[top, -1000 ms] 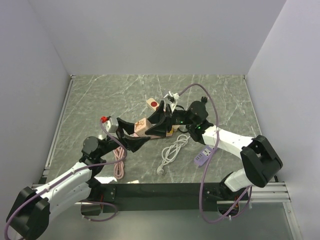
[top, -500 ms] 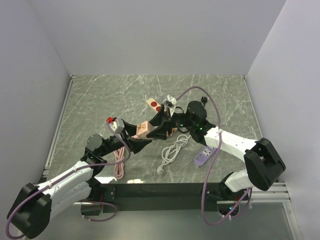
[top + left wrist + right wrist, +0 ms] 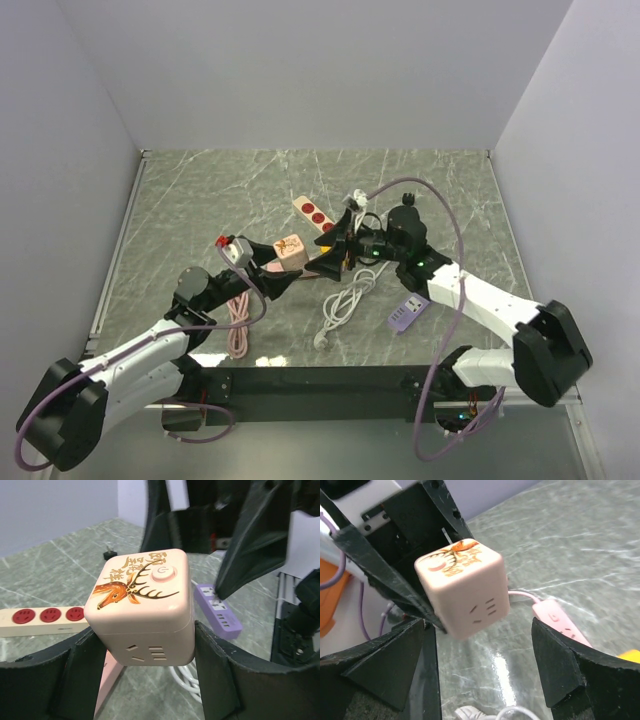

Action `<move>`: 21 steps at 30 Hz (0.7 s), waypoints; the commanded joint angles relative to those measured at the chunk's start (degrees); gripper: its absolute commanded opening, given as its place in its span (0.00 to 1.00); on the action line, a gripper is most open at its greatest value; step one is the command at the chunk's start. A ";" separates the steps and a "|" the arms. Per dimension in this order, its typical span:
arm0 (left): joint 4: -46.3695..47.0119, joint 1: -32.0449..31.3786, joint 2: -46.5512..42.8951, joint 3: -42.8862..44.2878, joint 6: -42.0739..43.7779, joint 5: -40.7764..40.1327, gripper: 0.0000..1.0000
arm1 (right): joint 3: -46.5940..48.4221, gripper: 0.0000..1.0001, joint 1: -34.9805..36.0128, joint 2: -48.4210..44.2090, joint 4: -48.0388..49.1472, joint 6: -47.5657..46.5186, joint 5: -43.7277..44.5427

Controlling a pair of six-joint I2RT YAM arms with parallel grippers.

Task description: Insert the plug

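My left gripper [image 3: 145, 680] [image 3: 272, 266] is shut on a pale pink cube socket [image 3: 142, 602] [image 3: 289, 246] with a deer drawing, held above the table. Both pads press its side faces. In the right wrist view the same cube [image 3: 462, 585] hangs just in front of my right gripper [image 3: 485, 665] [image 3: 326, 252]. That gripper stands open, its fingers wide apart and touching nothing. Only a yellow corner of the plug [image 3: 631, 656] shows, at the right edge of the right wrist view. In the top view it is mostly hidden under the right gripper.
A cream power strip with red sockets [image 3: 313, 212] [image 3: 45, 616] lies behind the grippers. The flat purple power strip [image 3: 404, 313] [image 3: 220, 611] lies front right, beside a coiled white cable [image 3: 345, 298]. A pink strip [image 3: 560, 622] and its pink cable [image 3: 238, 322] lie front left.
My right gripper has opened wide and drawn back to the right, off the pink cube. The left gripper keeps the cube and has shifted slightly right.
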 commanded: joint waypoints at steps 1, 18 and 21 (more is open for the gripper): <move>4.45 -0.31 0.37 1.77 2.55 -3.03 0.01 | 0.87 0.94 -0.61 -6.19 -2.90 -1.16 5.69; -1.00 -6.81 8.02 6.25 10.37 -16.39 0.01 | 30.13 0.94 10.28 7.06 -43.68 -3.09 35.58; -2.49 -7.87 8.81 6.96 11.69 -18.58 0.01 | 33.04 0.93 11.78 9.71 -46.24 -3.79 35.68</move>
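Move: The plug adapter is already between the left pads, roughly 7 cm to the right hand's left, about level and neither ahead nor back. From the left hand, the pink power strip lies some 5 cm ahead, 2 cm right and 18 cm below. At similar depth, the yellow block is about 8 cm ahead and 2 cm right of the right hand, the red-socket strip about 14 cm ahead and level sideways. Swing the open right gripper up about 5 cm, easing slightly right and then forward, then bring it down 3 cm and left over the adapter, tipping its fingers downward and turning clockwise, each some 20 degrees. Meanwhile keep the adapter pinched in the left gripper and carry it about 3.5 cm forward and 3 cm down, fingers tipping down slightly and turning counter-clockwise. ##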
